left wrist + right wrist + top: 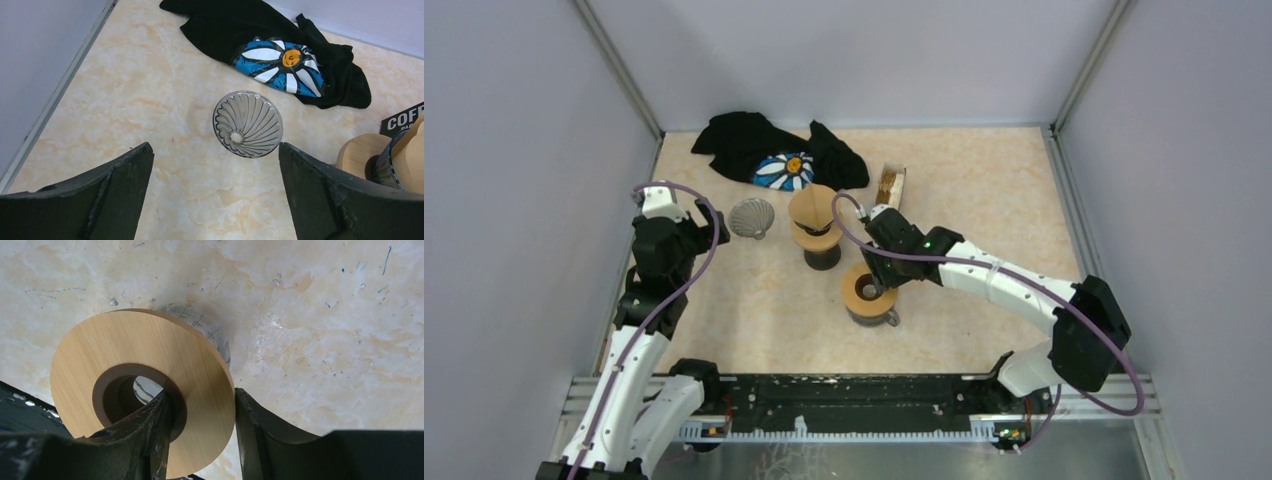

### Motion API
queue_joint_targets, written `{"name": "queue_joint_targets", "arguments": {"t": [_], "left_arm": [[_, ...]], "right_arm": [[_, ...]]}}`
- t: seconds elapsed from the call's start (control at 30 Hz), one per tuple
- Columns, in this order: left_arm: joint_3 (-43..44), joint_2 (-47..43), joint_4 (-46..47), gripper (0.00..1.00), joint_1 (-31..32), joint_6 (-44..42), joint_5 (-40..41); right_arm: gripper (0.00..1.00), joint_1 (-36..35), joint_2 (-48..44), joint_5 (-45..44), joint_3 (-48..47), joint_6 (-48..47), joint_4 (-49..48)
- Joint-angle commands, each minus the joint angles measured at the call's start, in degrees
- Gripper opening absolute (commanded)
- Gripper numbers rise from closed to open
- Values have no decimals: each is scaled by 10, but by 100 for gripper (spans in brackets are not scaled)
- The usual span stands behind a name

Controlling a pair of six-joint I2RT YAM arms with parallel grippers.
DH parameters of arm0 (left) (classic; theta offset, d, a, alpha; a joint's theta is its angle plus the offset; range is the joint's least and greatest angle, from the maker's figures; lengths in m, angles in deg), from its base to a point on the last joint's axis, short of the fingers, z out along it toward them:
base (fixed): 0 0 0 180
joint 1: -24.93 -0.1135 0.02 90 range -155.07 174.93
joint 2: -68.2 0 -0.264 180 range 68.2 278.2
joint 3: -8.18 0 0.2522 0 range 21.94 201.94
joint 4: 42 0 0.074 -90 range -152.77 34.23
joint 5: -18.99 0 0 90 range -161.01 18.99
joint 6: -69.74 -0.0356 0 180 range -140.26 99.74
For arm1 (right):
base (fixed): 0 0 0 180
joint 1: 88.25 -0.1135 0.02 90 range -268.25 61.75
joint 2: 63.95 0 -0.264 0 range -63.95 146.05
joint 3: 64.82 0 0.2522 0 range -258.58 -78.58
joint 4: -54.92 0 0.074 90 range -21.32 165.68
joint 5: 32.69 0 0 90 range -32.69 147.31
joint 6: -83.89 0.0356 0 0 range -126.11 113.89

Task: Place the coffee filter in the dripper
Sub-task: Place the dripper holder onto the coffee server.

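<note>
The dripper [247, 124], a clear ribbed glass cone, lies on its side on the table, also seen in the top view [752, 217]. My left gripper [215, 147] hovers just short of it, open and empty [707, 222]. A tan cone that looks like the coffee filter [814, 207] sits on a black stand in mid-table. My right gripper [201, 396] is shut on a wooden ring [200, 365], one finger inside its hole and one outside the rim. The ring [864, 288] rests on a glass vessel [212, 330].
A black cloth with a daisy print [784, 160] lies at the back, also in the left wrist view [280, 55]. A small coffee box [890, 185] stands right of the filter stand. Grey walls and metal rails [629, 95] enclose the table.
</note>
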Motion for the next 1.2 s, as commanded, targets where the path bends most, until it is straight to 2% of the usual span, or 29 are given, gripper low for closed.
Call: {"name": "queue_joint_targets", "arguments": {"t": [0.0, 0.2, 0.57, 0.8, 1.17], "left_arm": [[0, -6, 8, 99, -5, -4, -6], [0, -5, 8, 99, -5, -5, -7], [0, -2, 7, 99, -5, -4, -7], [4, 8, 1, 99, -5, 6, -10], [27, 84, -17, 99, -8, 58, -53]], "right_arm": [[42, -7, -2, -8, -1, -2, -22], [44, -7, -7, -3, 10, 0, -25], [56, -7, -24, 2, 17, 14, -45], [63, -7, -64, -14, 26, 26, -60], [72, -6, -153, -73, 64, 26, -67]]}}
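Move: The right hand already grips the wooden dripper holder by its rim; the glass coffee server stands under the holder, its middle roughly 2 cm back, 2 cm left and 6 cm below the hand. The filter-lined dripper on the dark pot is about 11 cm ahead and 13 cm left, and the filter box some 22 cm ahead and 2 cm right, 6 cm below. From the left hand the server lies about 8 cm back, 33 cm right, 19 cm below. Down first, by only about 1 cm, the right hand lowers the holder onto the coffee server's mouth and spreads its fingers to let go of the rim. Then it rises about 4.5 cm, drifting slightly right, its fingertips tipping up some 10 degrees and still opening. Late on, the empty, open left hand starts sinking, 3 to 4 cm, and inches forward and right. ##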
